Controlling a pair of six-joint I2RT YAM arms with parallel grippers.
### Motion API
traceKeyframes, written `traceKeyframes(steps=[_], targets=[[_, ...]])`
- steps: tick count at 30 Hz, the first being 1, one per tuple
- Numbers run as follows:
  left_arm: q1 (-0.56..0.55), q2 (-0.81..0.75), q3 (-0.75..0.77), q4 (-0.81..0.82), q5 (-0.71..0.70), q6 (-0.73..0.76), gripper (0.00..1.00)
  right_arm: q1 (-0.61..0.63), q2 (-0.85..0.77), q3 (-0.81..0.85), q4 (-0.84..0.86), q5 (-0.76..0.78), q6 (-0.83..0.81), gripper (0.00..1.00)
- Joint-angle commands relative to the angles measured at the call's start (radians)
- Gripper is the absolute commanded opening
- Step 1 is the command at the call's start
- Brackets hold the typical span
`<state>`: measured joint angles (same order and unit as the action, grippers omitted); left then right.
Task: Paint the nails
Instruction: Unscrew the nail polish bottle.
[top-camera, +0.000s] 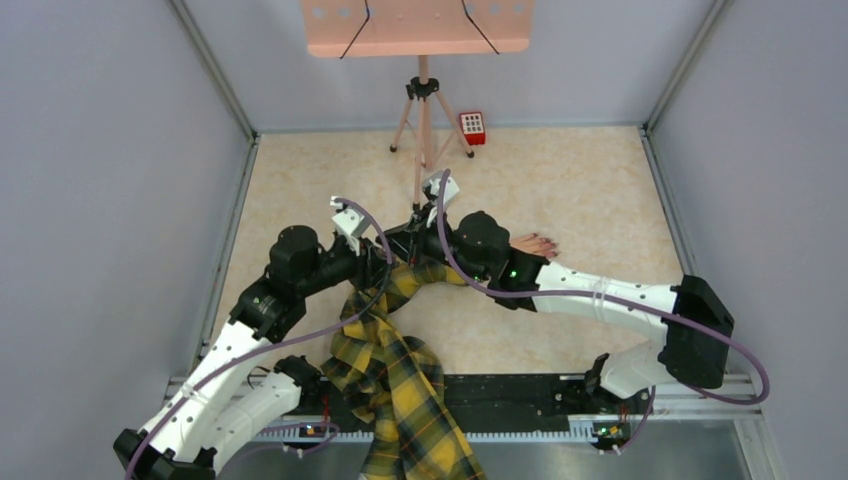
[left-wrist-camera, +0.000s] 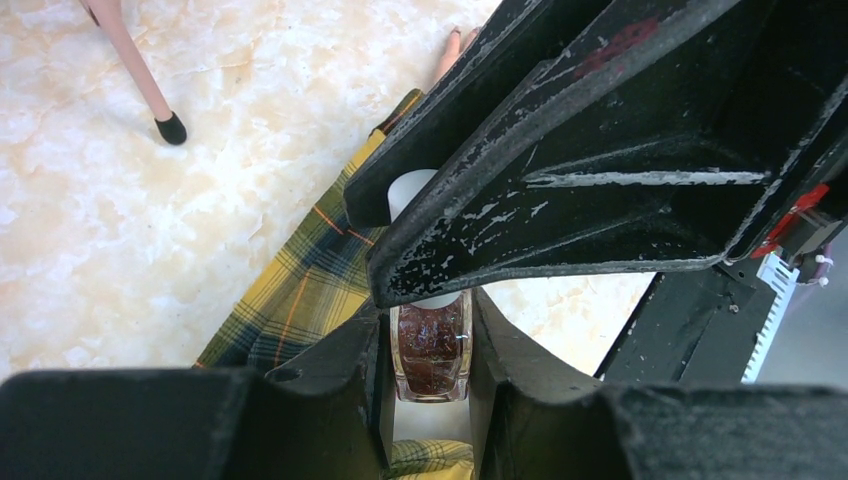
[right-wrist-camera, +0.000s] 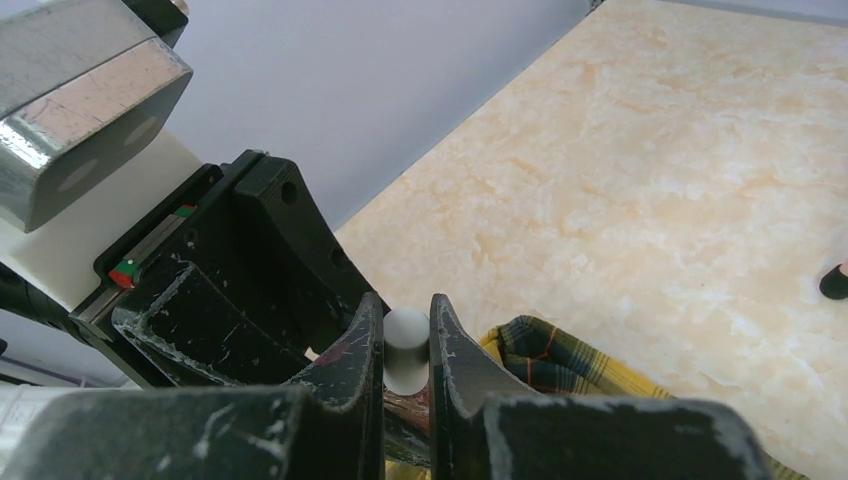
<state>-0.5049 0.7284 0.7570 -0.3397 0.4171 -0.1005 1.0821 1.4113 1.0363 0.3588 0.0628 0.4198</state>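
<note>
The pale mannequin hand (top-camera: 533, 244) lies on the table right of centre, its dark red nails (top-camera: 546, 240) tiny in the top view. Its yellow-black plaid sleeve (top-camera: 395, 365) trails to the near edge. Both grippers meet just left of the hand, above the sleeve. My left gripper (left-wrist-camera: 431, 335) is shut on a small glass bottle of dark red polish (left-wrist-camera: 432, 350). The right gripper (right-wrist-camera: 406, 335) is shut on the bottle's white cap (right-wrist-camera: 406, 345); its black fingers (left-wrist-camera: 600, 150) fill the left wrist view over the cap (left-wrist-camera: 410, 190).
A pink tripod (top-camera: 424, 120) carrying a pink board (top-camera: 415, 25) stands at the back centre, one black foot (left-wrist-camera: 171, 128) near the sleeve. A small red keypad box (top-camera: 472, 127) sits beside it. Grey walls close in the marbled table (top-camera: 600, 190) on three sides.
</note>
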Motion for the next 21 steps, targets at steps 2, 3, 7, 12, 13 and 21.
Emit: traceKeyframes(steps=[2, 3, 7, 12, 13, 21], targets=[[0.000, -0.032, 0.035, 0.062, 0.096, -0.004, 0.00, 0.014, -0.054, 0.018, 0.011, -0.004, -0.047, 0.00], [0.000, -0.035, 0.036, 0.064, 0.105, -0.007, 0.00, 0.013, -0.062, 0.014, 0.007, -0.010, -0.059, 0.00], [0.001, -0.042, 0.032, 0.081, 0.168, -0.015, 0.00, 0.013, -0.089, 0.011, -0.025, -0.044, -0.111, 0.00], [0.001, -0.048, 0.026, 0.109, 0.271, -0.027, 0.00, 0.011, -0.120, 0.004, -0.053, -0.149, -0.172, 0.00], [0.001, -0.050, 0.025, 0.116, 0.292, -0.031, 0.00, 0.008, -0.127, 0.000, -0.054, -0.178, -0.180, 0.00], [0.000, -0.059, 0.005, 0.203, 0.527, -0.080, 0.00, -0.040, -0.173, -0.032, -0.020, -0.472, -0.171, 0.00]])
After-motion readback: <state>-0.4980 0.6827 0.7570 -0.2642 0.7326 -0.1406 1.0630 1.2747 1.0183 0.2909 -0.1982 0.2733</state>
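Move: The left fingers already hold the nail polish bottle upright and the right fingers are already shut on its white cap, which sits about 4 cm directly above the left hand point. The bottle's body is some 4 cm straight below the right. From the left hand, the plaid sleeve's forearm lies about 17 cm ahead, 6 cm to the right and 22 cm down; the painted hand is roughly 20 cm ahead, 30 cm right and also 22 cm down. Keeping their pinch, left on the bottle and right on its white cap, the two hands counter-twist: the right turns counter-clockwise about 15 degrees while its fingers tip up a little, the left turns clockwise about as much. Together they travel some 5 cm back, rising about 3 cm and drifting right, away from the painted hand, quickening as they go. ##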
